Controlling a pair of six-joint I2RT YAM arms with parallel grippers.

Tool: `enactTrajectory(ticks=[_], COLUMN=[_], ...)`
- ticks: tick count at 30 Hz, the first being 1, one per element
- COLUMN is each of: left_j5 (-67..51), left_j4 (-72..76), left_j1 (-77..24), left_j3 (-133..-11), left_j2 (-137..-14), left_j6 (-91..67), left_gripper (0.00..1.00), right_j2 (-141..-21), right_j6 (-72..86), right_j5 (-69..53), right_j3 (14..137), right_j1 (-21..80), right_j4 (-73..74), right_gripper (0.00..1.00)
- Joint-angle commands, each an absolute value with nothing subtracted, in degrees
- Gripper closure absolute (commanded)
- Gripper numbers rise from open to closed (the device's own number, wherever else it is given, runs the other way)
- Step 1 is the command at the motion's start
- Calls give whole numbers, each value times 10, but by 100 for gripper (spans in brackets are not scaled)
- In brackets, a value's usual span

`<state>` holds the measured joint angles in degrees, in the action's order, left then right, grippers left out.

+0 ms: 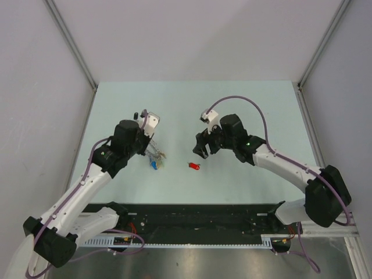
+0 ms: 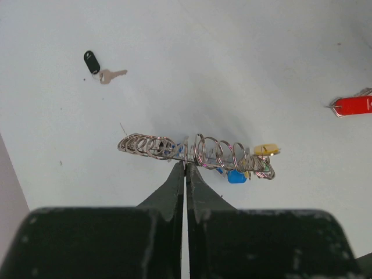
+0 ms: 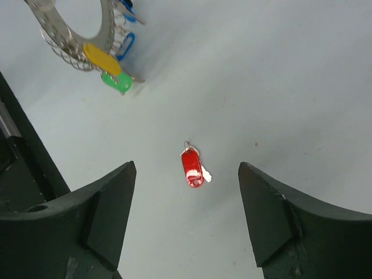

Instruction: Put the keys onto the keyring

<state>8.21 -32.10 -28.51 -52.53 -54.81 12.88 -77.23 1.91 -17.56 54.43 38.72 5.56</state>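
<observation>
The keyring, a silver wire ring strung with many small rings and keys with yellow, blue and green heads, is pinched at its near edge by my left gripper, which is shut on its wire. In the top view the keyring hangs just below the left gripper. The loose red-headed key lies flat on the table, centred between the open fingers of my right gripper, which hovers above it without touching. The red key also shows in the top view and in the left wrist view. The right gripper is just above it.
A black-headed key with a silver blade lies on the table beyond the keyring, to the left. The keyring's yellow head and green head reach into the top left of the right wrist view. Grey walls enclose the pale table.
</observation>
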Motion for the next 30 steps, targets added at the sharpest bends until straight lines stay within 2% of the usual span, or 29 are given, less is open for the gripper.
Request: enactTrajectory(ticks=[1, 8, 14, 25, 30], left_j5=[80, 83, 76, 63, 59], left_j4=[-284, -268, -262, -259, -259], left_j1=[-265, -258, -252, -246, -244], left_j3=[-516, -505, -502, -502, -503], left_j2=[-543, -538, -537, -542, -543], left_j6=[107, 105, 102, 98, 98], left_gripper=[100, 100, 100, 100, 100], right_j2=[-822, -922, -978, -1025, -1027], right_j6=[1, -18, -27, -46, -49], right_j5=[-142, -122, -114, -89, -84], right_j3=[546, 546, 546, 547, 546], right_j1=[402, 442, 463, 481, 484], right_j4=[42, 7, -38, -62, -65], right_gripper=[26, 47, 59, 73, 76])
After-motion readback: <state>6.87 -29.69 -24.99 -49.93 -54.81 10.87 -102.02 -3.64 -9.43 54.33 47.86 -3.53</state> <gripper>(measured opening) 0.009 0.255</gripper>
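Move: The red key tag lies on the table almost straight under the right hand, some 17 cm below, about 4 cm to its left and 1 cm back. The keyring with its coloured keys hangs from the left hand, about 18 cm to the right hand's left, level with it fore and aft and 3 cm lower; the black-tagged key lies some 23 cm beyond the red tag and 24 cm left of it. From the left hand the red tag is about 15 cm to the right and 20 cm below, 1 cm back. The right hand sinks about 15 cm towards the red key tag, fast at first and easing out near the table, drifting some 4 cm left while the fingers tip 15 to 20 degrees more steeply downward. On the way down its wide-open fingers narrow to about a quarter open, one on either side of the tag's flat body with the wire loop ahead of the tips, while the left hand keeps its pinch on the raised keyring and settles just over a centimetre down and to the left. ##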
